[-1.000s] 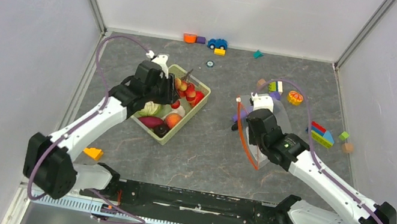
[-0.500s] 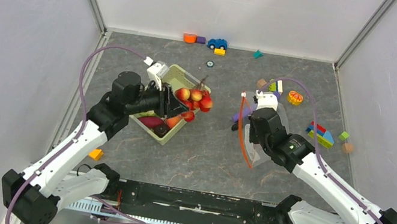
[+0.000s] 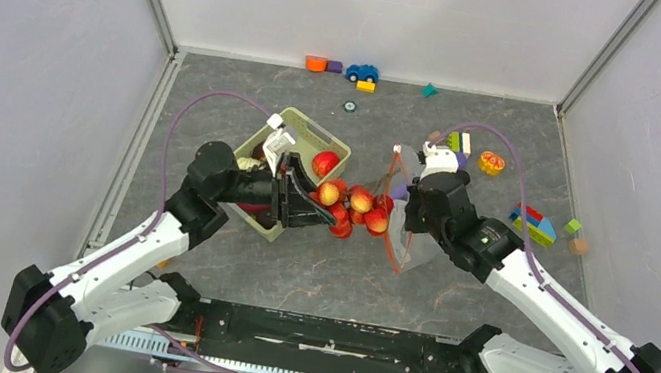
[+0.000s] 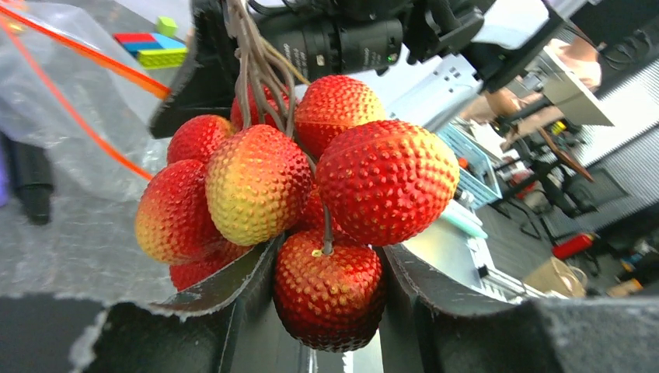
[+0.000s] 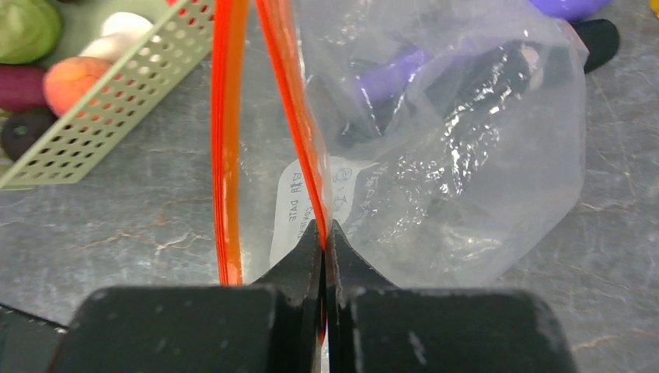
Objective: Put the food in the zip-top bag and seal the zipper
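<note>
My left gripper is shut on the lowest fruit of a bunch of red and yellow bumpy fruits, part of the food. In the top view the bunch hangs just left of the zip-top bag, and the left gripper is just left of the bunch. The right gripper is shut on one side of the orange-red zipper; the other side stands apart, so the clear bag gapes. More food lies in the green basket: cabbage, a peach apple.
A purple and a dark piece show through the bag's plastic. Coloured blocks and an orange citrus slice lie to the right of the bag. A toy car and small blocks sit by the back wall.
The left arm lifted the fruit bunch out of the basket and carried it right, up to the bag's mouth. The right gripper raised the bag's zipper edge slightly.
</note>
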Robot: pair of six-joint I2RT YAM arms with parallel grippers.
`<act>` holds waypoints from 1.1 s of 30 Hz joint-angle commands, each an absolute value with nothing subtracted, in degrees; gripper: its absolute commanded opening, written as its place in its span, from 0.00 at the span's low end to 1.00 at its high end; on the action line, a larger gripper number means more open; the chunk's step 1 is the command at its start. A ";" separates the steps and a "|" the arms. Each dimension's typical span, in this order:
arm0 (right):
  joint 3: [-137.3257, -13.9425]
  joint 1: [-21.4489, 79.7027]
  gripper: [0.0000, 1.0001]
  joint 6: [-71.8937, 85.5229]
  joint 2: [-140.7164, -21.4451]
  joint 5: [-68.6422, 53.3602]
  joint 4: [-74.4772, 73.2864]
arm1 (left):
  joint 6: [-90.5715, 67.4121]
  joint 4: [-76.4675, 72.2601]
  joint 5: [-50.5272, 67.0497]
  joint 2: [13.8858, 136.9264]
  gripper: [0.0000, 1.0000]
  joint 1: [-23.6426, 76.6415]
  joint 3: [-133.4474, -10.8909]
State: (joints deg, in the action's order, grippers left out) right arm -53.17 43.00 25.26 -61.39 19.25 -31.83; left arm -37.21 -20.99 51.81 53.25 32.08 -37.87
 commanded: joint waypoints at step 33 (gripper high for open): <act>-48.07 42.87 0.00 16.93 -57.34 4.96 -13.79 | -44.82 14.46 31.80 63.06 0.02 38.62 -52.98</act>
State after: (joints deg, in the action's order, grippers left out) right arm -50.33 43.00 22.15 -57.56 13.91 -22.33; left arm -42.65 10.61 35.03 60.42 37.82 -46.61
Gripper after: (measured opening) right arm 0.010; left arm 0.480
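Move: The left hand holds the fruit bunch; the bag's open mouth lies roughly 10 cm ahead of it, 13 cm right and 12 cm below. The basket's middle is about 20 cm ahead, 10 cm left and 24 cm below, with a loose red fruit some 24 cm ahead, 3 cm left and 22 cm below. From the right hand, which pinches the bag's edge, the fruit bunch is about 11 cm left, 8 cm back and 8 cm higher. The left hand lowers the gripped fruit some 7 cm towards the bag mouth; the right lifts the bag 3 cm. ##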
